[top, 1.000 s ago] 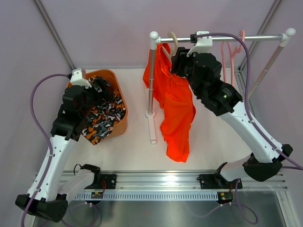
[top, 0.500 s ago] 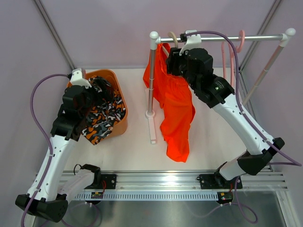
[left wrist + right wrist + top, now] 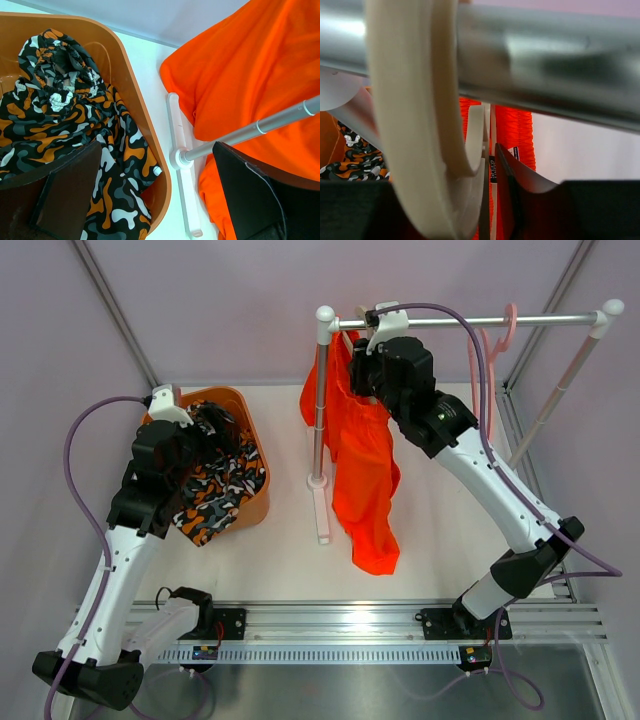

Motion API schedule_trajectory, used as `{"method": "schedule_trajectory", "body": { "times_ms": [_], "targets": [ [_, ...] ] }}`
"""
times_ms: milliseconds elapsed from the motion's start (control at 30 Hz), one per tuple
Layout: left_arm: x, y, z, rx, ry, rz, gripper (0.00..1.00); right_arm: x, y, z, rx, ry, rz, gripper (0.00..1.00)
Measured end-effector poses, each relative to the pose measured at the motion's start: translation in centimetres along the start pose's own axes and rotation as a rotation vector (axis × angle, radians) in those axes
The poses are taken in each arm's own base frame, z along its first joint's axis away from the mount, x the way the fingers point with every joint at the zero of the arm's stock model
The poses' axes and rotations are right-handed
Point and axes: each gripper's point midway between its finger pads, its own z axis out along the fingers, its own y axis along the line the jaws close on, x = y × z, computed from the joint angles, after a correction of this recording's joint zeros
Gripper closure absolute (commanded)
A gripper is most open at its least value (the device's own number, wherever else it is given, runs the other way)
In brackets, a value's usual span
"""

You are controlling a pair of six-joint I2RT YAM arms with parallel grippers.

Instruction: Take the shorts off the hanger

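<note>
Plain orange shorts (image 3: 365, 470) hang from a cream hanger (image 3: 361, 318) on the rail (image 3: 540, 320). My right gripper (image 3: 362, 375) is right at the hanger's top, under the rail. In the right wrist view the hanger's hook (image 3: 415, 125) wraps the rail (image 3: 545, 65); my right gripper (image 3: 440, 195) has the hanger's neck between its fingers, one finger (image 3: 520, 195) against it, the other hidden behind the hook. Orange shorts (image 3: 512, 130) show behind. The camouflage shorts (image 3: 215, 490) lie in the orange basket (image 3: 240, 400), with my left gripper (image 3: 205, 440) open above them (image 3: 160, 185).
The rack's post (image 3: 320, 410) and white foot (image 3: 322, 510) stand between basket and orange shorts; the left wrist view shows that foot (image 3: 180, 200) beside the basket rim (image 3: 145, 150). Pink hangers (image 3: 490, 350) hang further right on the rail. Purple walls close in the sides.
My right arm has slid left along the rail onto the cream hanger and its jaws have narrowed. The orange shorts swung slightly left. The left arm has not moved.
</note>
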Motion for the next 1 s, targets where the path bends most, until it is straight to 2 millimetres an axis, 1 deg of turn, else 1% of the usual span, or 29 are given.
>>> {"method": "schedule_trajectory", "body": {
  "times_ms": [33,67,133,167,233,300,567,700,767,867,1000],
  "targets": [
    [0.0,0.0,0.0,0.000,0.000,0.000,0.01,0.0,0.0,0.0,0.000,0.000,-0.003,0.69],
    [0.0,0.0,0.0,0.000,0.000,0.000,0.01,0.0,0.0,0.0,0.001,0.000,-0.005,0.77],
    [0.0,0.0,0.0,0.000,0.000,0.000,0.01,0.0,-0.1,0.1,0.003,0.000,-0.012,0.84],
    [0.0,0.0,0.0,0.000,0.000,0.000,0.01,0.0,-0.1,0.0,0.004,0.000,-0.015,0.90],
    [0.0,0.0,0.0,0.000,0.000,0.000,0.01,0.0,-0.2,0.0,0.006,-0.001,-0.022,0.96],
    [0.0,0.0,0.0,0.001,0.000,0.000,0.01,-0.1,-0.3,0.0,0.011,-0.001,-0.029,1.00],
    [0.1,-0.2,0.0,0.013,0.006,0.001,0.01,-0.2,-0.8,-0.5,0.026,0.010,-0.053,1.00],
    [0.2,-0.5,-0.1,0.028,0.013,0.002,0.01,-0.5,-1.4,-1.5,0.043,0.012,-0.062,1.00],
    [0.3,-0.7,-0.1,0.037,0.016,0.006,0.01,-1.0,-1.7,-2.3,0.047,0.004,-0.062,1.00],
    [0.3,-1.2,-0.2,0.056,0.021,0.012,0.01,-2.3,-2.0,-3.8,0.046,-0.025,-0.054,1.00],
    [-0.4,-2.7,-0.2,0.097,0.019,0.026,0.01,-3.9,-2.5,-5.6,0.047,-0.066,-0.043,1.00]
  ]
}}
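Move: The right hand, half open, already has the cream hanger's neck between its fingers. The rod runs roughly 6 cm directly above. The orange shorts hang with their middle around 18 cm below, about 5 cm nearer the base and 1 cm left. The rod's left end is about 6 cm left and 6 cm up, level with the hand fore and aft. From the left hand, the neck lies some 28 cm right, 10 cm ahead and 10 cm higher. Close the right gripper on the cream hanger's neck and keep the grip, staying nearly still at first. Then lift the hanger by about 4 cm while drawing it as far right along the rod and back towards the base, speeding up. Late on, ease the open, empty left gripper about 2 cm right towards the rack, rising slightly. ##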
